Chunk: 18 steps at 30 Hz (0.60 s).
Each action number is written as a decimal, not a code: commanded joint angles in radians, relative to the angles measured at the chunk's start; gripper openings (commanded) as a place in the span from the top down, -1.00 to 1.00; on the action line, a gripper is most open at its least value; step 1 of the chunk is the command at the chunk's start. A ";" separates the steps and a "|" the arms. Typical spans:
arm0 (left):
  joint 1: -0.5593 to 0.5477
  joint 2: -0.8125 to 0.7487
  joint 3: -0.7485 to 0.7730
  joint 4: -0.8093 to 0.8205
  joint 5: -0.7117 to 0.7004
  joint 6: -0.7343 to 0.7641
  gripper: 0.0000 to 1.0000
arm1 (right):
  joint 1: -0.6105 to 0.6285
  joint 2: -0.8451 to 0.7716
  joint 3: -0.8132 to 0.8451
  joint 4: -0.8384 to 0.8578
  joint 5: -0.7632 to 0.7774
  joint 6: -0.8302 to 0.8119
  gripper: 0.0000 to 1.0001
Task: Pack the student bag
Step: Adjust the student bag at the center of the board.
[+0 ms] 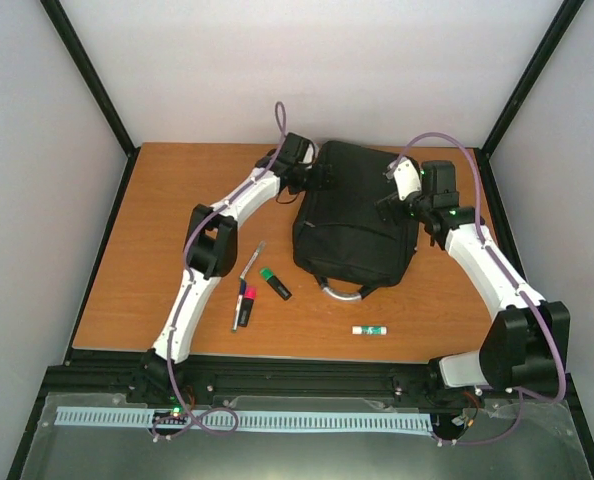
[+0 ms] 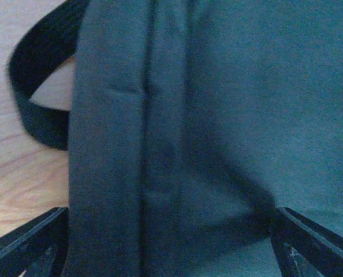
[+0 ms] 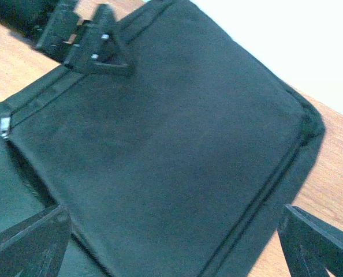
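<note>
The student bag (image 1: pixel 355 215), a large black backpack, lies flat mid-table with its grey loop handle (image 1: pixel 342 292) toward the near edge. My left gripper (image 1: pixel 315 180) hovers at the bag's far left edge, open. In the left wrist view its fingers (image 2: pixel 27 248) straddle the dark fabric (image 2: pixel 217 115) beside a black strap (image 2: pixel 33 86). At the bag's right side is my right gripper (image 1: pixel 390 205), also open. The right wrist view looks down on the bag's panel (image 3: pixel 177 133), a zipper pull (image 3: pixel 5 127) and the left gripper (image 3: pixel 96 49) beyond it. Neither gripper holds anything.
Left of the bag lie a pencil (image 1: pixel 252 260), a green highlighter (image 1: pixel 274 283), a pink marker (image 1: pixel 249 300) and a dark pen (image 1: pixel 238 305). A white tube with a green band (image 1: pixel 370 330) lies near the front edge. Black frame posts and white walls ring the wooden table (image 1: pixel 157 260).
</note>
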 commanded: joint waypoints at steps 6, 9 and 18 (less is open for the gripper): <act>-0.133 -0.122 0.054 -0.120 -0.186 0.181 -0.96 | 0.001 -0.094 -0.051 0.071 -0.232 -0.018 -1.00; -0.125 -0.223 -0.044 -0.146 -0.294 0.188 -0.98 | 0.001 -0.114 -0.057 0.072 -0.279 -0.026 -1.00; -0.123 -0.557 -0.518 -0.157 -0.457 0.133 -0.99 | 0.001 -0.141 -0.041 -0.016 -0.485 -0.124 -1.00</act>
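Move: The student bag's middle lies about 8 cm to the left hand's right and 9 cm back from it, a few centimetres lower; the bag's far left edge is right at the open fingers. From that hand the green marker is some 25 cm back and 11 cm left, the bag's carry handle about 28 cm back and 5 cm right. From the right hand, the bag's middle lies roughly 4 cm left, 1 cm back and 16 cm below. Rightward and back by about 4 cm each, rising slightly, the left hand pushes with open fingers against the student bag's far left side, then reverses sideways and comes free, lifting up, back and left to end about 8 cm higher, its fingers tilted some 20 degrees steeper. The open right hand, above the bag, drifts about 5 cm left, back and up, turning some 20 degrees counter-clockwise. ##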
